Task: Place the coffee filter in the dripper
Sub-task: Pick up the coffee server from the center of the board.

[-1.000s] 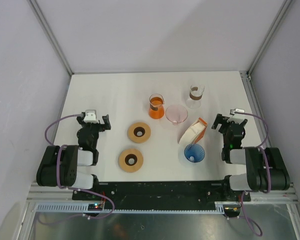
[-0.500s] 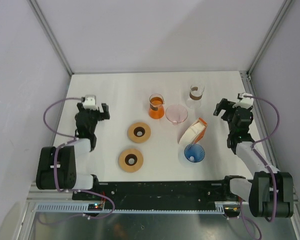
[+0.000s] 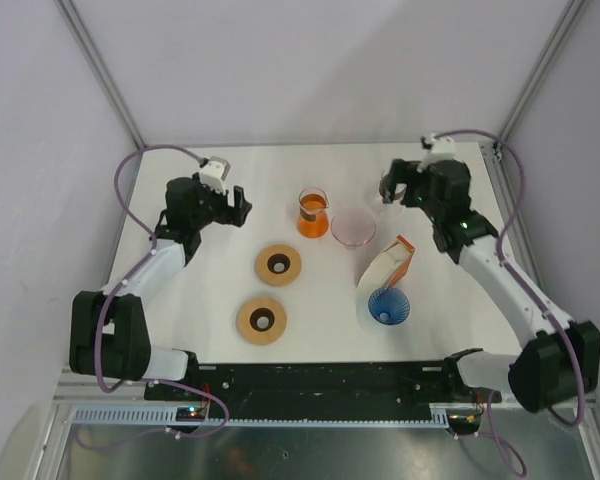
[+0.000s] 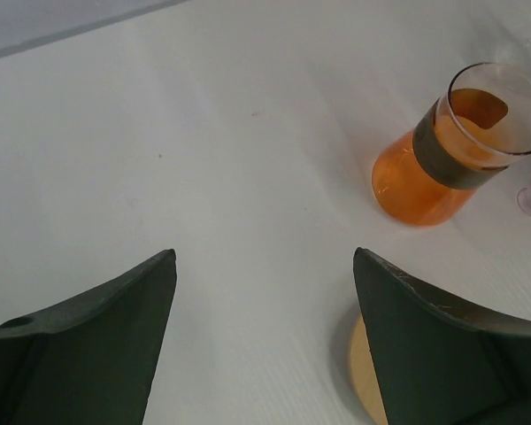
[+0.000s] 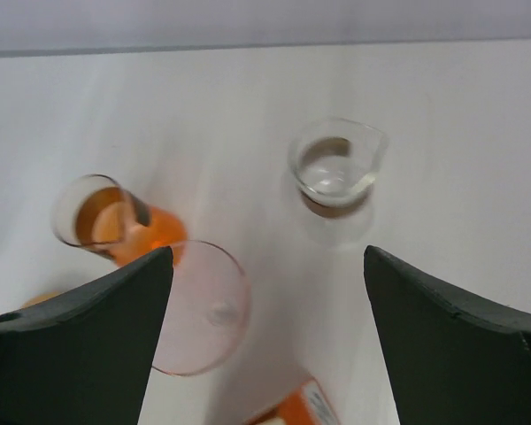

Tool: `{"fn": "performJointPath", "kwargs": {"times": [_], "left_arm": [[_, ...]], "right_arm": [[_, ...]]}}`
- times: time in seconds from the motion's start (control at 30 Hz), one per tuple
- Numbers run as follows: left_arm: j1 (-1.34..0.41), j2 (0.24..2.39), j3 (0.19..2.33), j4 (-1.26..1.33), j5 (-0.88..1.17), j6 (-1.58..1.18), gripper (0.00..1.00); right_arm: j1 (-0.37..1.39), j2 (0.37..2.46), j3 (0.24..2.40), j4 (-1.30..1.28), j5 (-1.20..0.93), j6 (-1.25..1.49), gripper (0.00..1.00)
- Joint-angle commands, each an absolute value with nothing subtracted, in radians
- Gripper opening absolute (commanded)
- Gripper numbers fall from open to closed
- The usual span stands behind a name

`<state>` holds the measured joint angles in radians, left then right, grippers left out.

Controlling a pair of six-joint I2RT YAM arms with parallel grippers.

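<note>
White coffee filters (image 3: pixel 382 266) lie in an orange-edged pack right of centre; its corner (image 5: pixel 299 409) shows in the right wrist view. A pink see-through dripper (image 3: pixel 353 228) (image 5: pixel 201 306) stands just behind the pack. A blue dripper (image 3: pixel 388 305) stands in front of it. My left gripper (image 3: pixel 236 207) (image 4: pixel 264 257) hangs open and empty over bare table, left of the orange carafe (image 3: pixel 313 212) (image 4: pixel 450 152). My right gripper (image 3: pixel 400 186) (image 5: pixel 267 252) is open and empty, high above the spot between the pink dripper and the clear carafe (image 3: pixel 392 189) (image 5: pixel 335 168).
Two wooden rings (image 3: pixel 278 264) (image 3: pixel 261 320) lie left of centre; one ring's edge (image 4: pixel 361 372) shows beside my left gripper's right finger. The orange carafe (image 5: pixel 113 221) stands left of the pink dripper. Walls and metal posts close in the back and sides.
Both arms have reached out from their bases toward the back of the table, the left toward the orange carafe, the right toward the clear carafe. Both grippers stay open and empty.
</note>
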<state>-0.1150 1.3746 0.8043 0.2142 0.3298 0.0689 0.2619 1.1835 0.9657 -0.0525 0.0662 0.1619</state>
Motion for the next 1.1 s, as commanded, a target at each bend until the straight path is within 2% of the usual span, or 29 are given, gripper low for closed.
{"fn": "performJointPath", "kwargs": {"times": [0.0,0.2,0.37,0.47,0.8,1.07], "left_arm": [[-0.112,1.348,0.921,0.042,0.342,0.052,0.86],[-0.112,1.325,0.924,-0.017,0.282,0.06,0.88],[-0.111,1.32,0.917,-0.04,0.26,0.065,0.88],[-0.111,1.318,0.916,-0.043,0.252,0.067,0.88],[-0.11,1.323,0.913,-0.043,0.232,0.075,0.89],[-0.11,1.323,0.914,-0.044,0.22,0.08,0.89]], "right_arm": [[0.382,1.361,1.213,-0.246,0.1,0.164,0.93],[0.474,1.6,1.456,-0.311,0.099,0.191,0.91],[0.505,1.834,1.722,-0.462,0.054,0.18,0.78],[0.536,1.949,1.851,-0.537,0.064,0.156,0.76],[0.57,2.063,1.897,-0.547,0.015,0.1,0.74],[0.58,2.124,1.919,-0.56,0.016,0.069,0.61]]}}
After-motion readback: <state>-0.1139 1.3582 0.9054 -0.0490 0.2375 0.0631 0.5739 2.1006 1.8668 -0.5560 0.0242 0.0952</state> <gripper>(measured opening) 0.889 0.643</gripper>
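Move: The orange coffee server stands about 22 cm to the right hand's left, some 8 cm farther out and 19 cm below. The pink dripper lies on the way, about 11 cm left and 5 cm ahead of that hand; a clear server stands about 14 cm ahead and 1 cm left. A wooden ring sits roughly 10 cm left of the orange server and 11 cm nearer. From the left hand the orange server is about 19 cm right, 6 cm ahead and 11 cm below. Sweeping about 20 cm left and 7 cm forward, the right hand passes over the pink dripper to the orange server, then sinks to end some 12 cm lower. It turns about 20 degrees counter-clockwise and tips steeply down, while the open fingers narrow to about two thirds, one over the server's mouth and the other outside its right wall. ##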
